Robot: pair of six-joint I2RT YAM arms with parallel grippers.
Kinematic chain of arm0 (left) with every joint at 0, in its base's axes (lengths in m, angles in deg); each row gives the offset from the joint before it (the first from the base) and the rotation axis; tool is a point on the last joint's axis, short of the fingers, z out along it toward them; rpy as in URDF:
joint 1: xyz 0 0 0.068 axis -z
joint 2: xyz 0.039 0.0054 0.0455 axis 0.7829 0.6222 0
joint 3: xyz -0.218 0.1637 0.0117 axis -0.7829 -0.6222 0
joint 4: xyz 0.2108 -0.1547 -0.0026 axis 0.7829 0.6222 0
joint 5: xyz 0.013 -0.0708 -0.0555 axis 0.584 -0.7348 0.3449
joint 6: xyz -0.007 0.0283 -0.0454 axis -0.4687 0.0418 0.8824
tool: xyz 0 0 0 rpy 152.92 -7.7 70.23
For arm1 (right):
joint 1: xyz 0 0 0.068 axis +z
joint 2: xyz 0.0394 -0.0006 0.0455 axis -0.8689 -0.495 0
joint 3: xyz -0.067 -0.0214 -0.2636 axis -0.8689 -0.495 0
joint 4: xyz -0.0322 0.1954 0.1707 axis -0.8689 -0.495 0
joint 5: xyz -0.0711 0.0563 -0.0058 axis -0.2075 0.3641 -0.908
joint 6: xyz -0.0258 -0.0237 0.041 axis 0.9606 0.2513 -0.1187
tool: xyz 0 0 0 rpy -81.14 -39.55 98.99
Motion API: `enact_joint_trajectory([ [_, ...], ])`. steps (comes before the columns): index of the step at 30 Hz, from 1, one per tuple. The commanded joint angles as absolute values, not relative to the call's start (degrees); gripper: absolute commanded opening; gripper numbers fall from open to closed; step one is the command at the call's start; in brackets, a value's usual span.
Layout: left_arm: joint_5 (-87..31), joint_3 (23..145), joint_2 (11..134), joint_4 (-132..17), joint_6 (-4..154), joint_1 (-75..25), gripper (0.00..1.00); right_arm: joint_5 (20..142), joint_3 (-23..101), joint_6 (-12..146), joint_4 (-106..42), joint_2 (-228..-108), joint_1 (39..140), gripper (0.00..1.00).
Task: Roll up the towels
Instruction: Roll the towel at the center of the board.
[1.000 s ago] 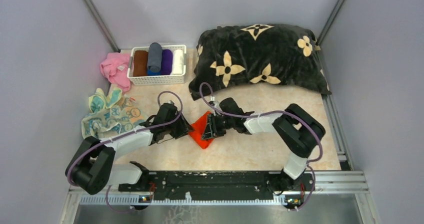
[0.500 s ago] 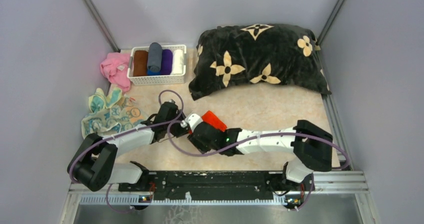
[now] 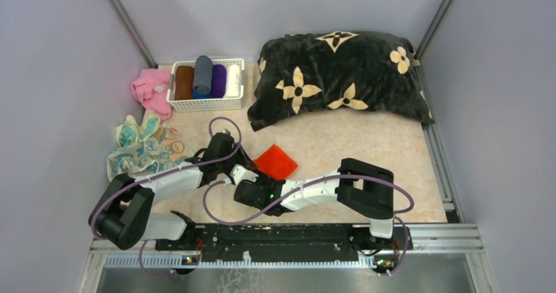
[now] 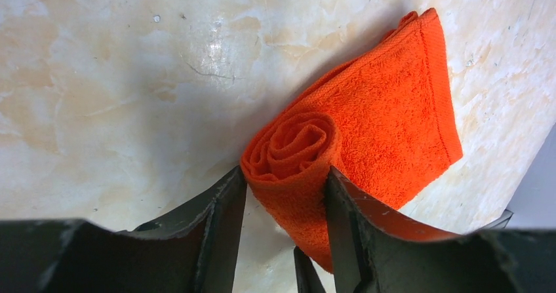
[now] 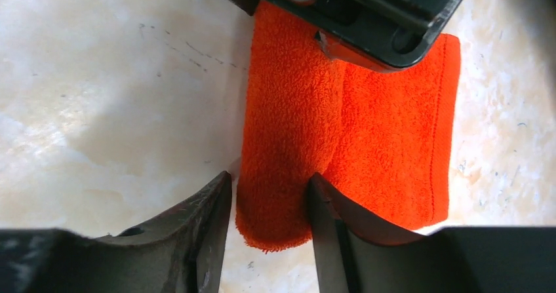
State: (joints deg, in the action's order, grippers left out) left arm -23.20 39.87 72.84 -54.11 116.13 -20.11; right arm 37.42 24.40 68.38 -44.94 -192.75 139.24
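Note:
The orange-red towel [image 3: 277, 161] lies partly rolled on the table's middle, its flat part to the right. In the left wrist view the spiral end of the roll [image 4: 288, 145] sits between my left gripper's [image 4: 284, 172] jaws, both fingers touching it. My right gripper [image 5: 270, 175] straddles the roll's other end [image 5: 278, 142], with its right finger against the cloth and a thin gap at its left finger. From above, the left gripper [image 3: 248, 158] and right gripper [image 3: 252, 175] meet at the towel's left edge. A teal circle-print towel [image 3: 160, 152] and a pale yellow one [image 3: 133, 134] lie crumpled at the left.
A white basket [image 3: 206, 103] with several rolled cloths stands at the back left, a pink cloth [image 3: 150, 90] beside it. The big black flowered cushion [image 3: 341, 77] fills the back right. Metal rails run along the table's right and near edges.
My right gripper let go of the towel's right side, turned round in place and now straddles the roll's end. The towel shifted slightly back and right. The left gripper stayed put.

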Motion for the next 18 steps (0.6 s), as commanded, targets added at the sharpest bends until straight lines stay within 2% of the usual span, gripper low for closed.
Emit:
enact_joint_trajectory([
  [1,-20.57,39.03,75.18,-48.88,113.80,-19.93,0.55,35.75,24.37,66.20,-49.85,-195.28,139.54,0.41],
  [5,-20.07,39.58,73.64,-48.44,113.69,-19.93,0.63,42.82,21.93,65.57,-48.22,-193.17,137.16,0.09],
  [7,-18.86,39.59,71.00,-47.60,113.90,-19.97,0.68,49.44,20.27,65.11,-46.46,-190.24,134.92,0.00],
  [12,-16.68,40.02,62.95,-43.98,114.67,-20.06,0.78,74.83,14.66,61.37,-36.45,-182.21,127.11,0.00],
  [18,-19.23,38.50,54.77,-42.02,116.71,-20.06,0.81,105.04,8.10,50.79,-18.66,-179.58,116.69,0.00],
])
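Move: The red towel's roll lies between both pairs of fingers, its middle some 4 cm back and 2 cm right of the left hand, and about 3 cm ahead and 1 cm left of the right, roughly 1 cm below each. Its flat part lies about 7 cm ahead and 4 cm right of the right hand, 2 cm lower. From the left hand, the basket stands around 23 cm ahead and 14 cm left, also about level in height. The right hand shuts its half-open fingers on the back end of the towel roll, pinching it nearly closed, then stays within about 1 cm of its place and rises slightly while the wrist turns some 40 degrees about the roll's length, its fingers swinging from pointing forward-down to pointing left-down. Meanwhile the left hand opens wide, lets go of the roll's far-left end and lifts away about 4 cm, drifting some 2 cm to its left. ##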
